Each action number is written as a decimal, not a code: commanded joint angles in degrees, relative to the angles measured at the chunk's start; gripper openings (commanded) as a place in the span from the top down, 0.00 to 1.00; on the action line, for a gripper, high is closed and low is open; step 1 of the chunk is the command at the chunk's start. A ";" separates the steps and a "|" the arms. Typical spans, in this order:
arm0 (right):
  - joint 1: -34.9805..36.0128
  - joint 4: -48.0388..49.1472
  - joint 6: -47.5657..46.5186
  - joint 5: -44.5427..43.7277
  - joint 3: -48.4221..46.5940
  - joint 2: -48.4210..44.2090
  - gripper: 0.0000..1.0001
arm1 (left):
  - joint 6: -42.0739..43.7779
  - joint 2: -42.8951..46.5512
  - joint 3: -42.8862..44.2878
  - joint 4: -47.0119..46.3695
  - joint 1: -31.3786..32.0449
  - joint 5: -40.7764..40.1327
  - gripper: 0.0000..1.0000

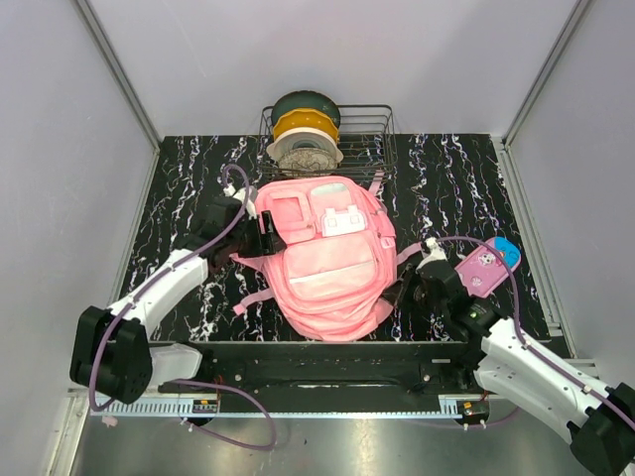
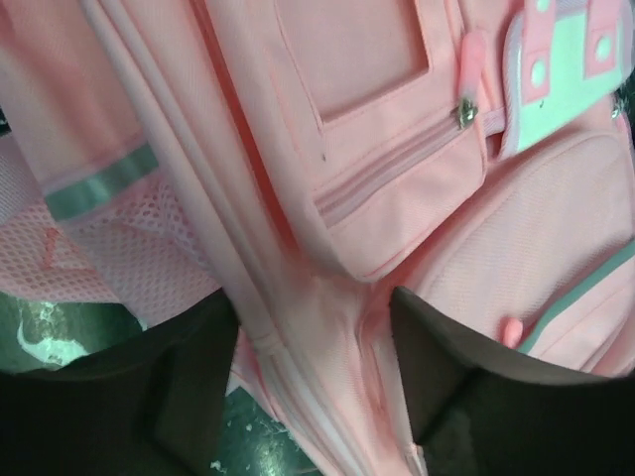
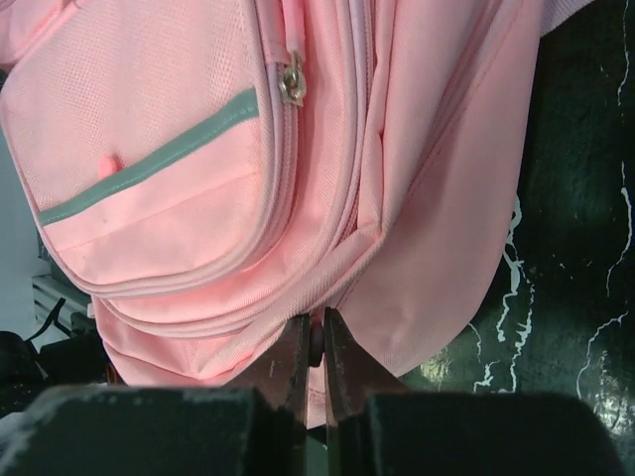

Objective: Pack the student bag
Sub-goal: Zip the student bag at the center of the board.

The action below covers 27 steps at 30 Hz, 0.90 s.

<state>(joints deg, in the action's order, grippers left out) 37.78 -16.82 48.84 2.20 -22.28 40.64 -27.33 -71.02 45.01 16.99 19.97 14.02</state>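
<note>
The student bag (image 1: 327,263), a big soft pink backpack, lies front up in the middle of the black marbled table. My left gripper (image 1: 266,236) is at its upper left edge. In the left wrist view its jaws (image 2: 313,332) stand partly apart, with a creased fold of the bag (image 2: 377,188) along a zip seam loose between both fingers. My right gripper (image 1: 407,291) is at the bag's lower right side. In the right wrist view it (image 3: 316,335) is shut on the bag's (image 3: 198,149) side seam.
A small pink pencil case (image 1: 481,270) with a blue end lies right of the bag, beside my right arm. A wire rack (image 1: 382,124) holding dishes (image 1: 306,134) stands at the back, just behind the bag. Grey walls close the table on three sides.
</note>
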 commanded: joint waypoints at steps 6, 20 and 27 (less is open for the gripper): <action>1.16 1.61 1.78 -3.24 -0.13 -3.38 1.00 | -0.08 15.00 -1.50 4.00 0.51 -2.38 0.01; 0.98 6.01 7.15 -5.71 2.42 -3.20 1.00 | -30.13 48.25 -24.09 6.31 9.20 -5.05 0.01; 1.07 6.45 7.67 -6.06 2.07 -2.41 1.00 | -39.98 44.77 -26.91 0.24 26.95 -19.09 0.01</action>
<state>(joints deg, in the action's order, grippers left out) 38.63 -15.51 55.29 -1.04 -19.57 37.93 -59.02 -22.52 18.22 24.60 39.57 5.32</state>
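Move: The left hand, already half open, is at the zip edge on the student bag's left side. The bag's lower-left corner is some 14 cm back from it, 4 cm to its right and 4 cm lower. The lower strap's end lies about 14 cm back, 5 cm left and 9 cm below, and the lower-right corner in the right gripper about 12 cm back and 28 cm right. From the right hand, the lower-left corner is roughly 24 cm left and 3 cm back. Up off the zip edge and then back, the left hand opens fully and arcs over the bag's left side, rising about 7 cm and sinking again to its starting height some 15 cm nearer the base, close by the lower-left corner. It rolls about 20 degrees, left side down, leaving the fingers flatter and pointing more to the right. The right hand stays put, keeping its pinch on the lower-right corner. ##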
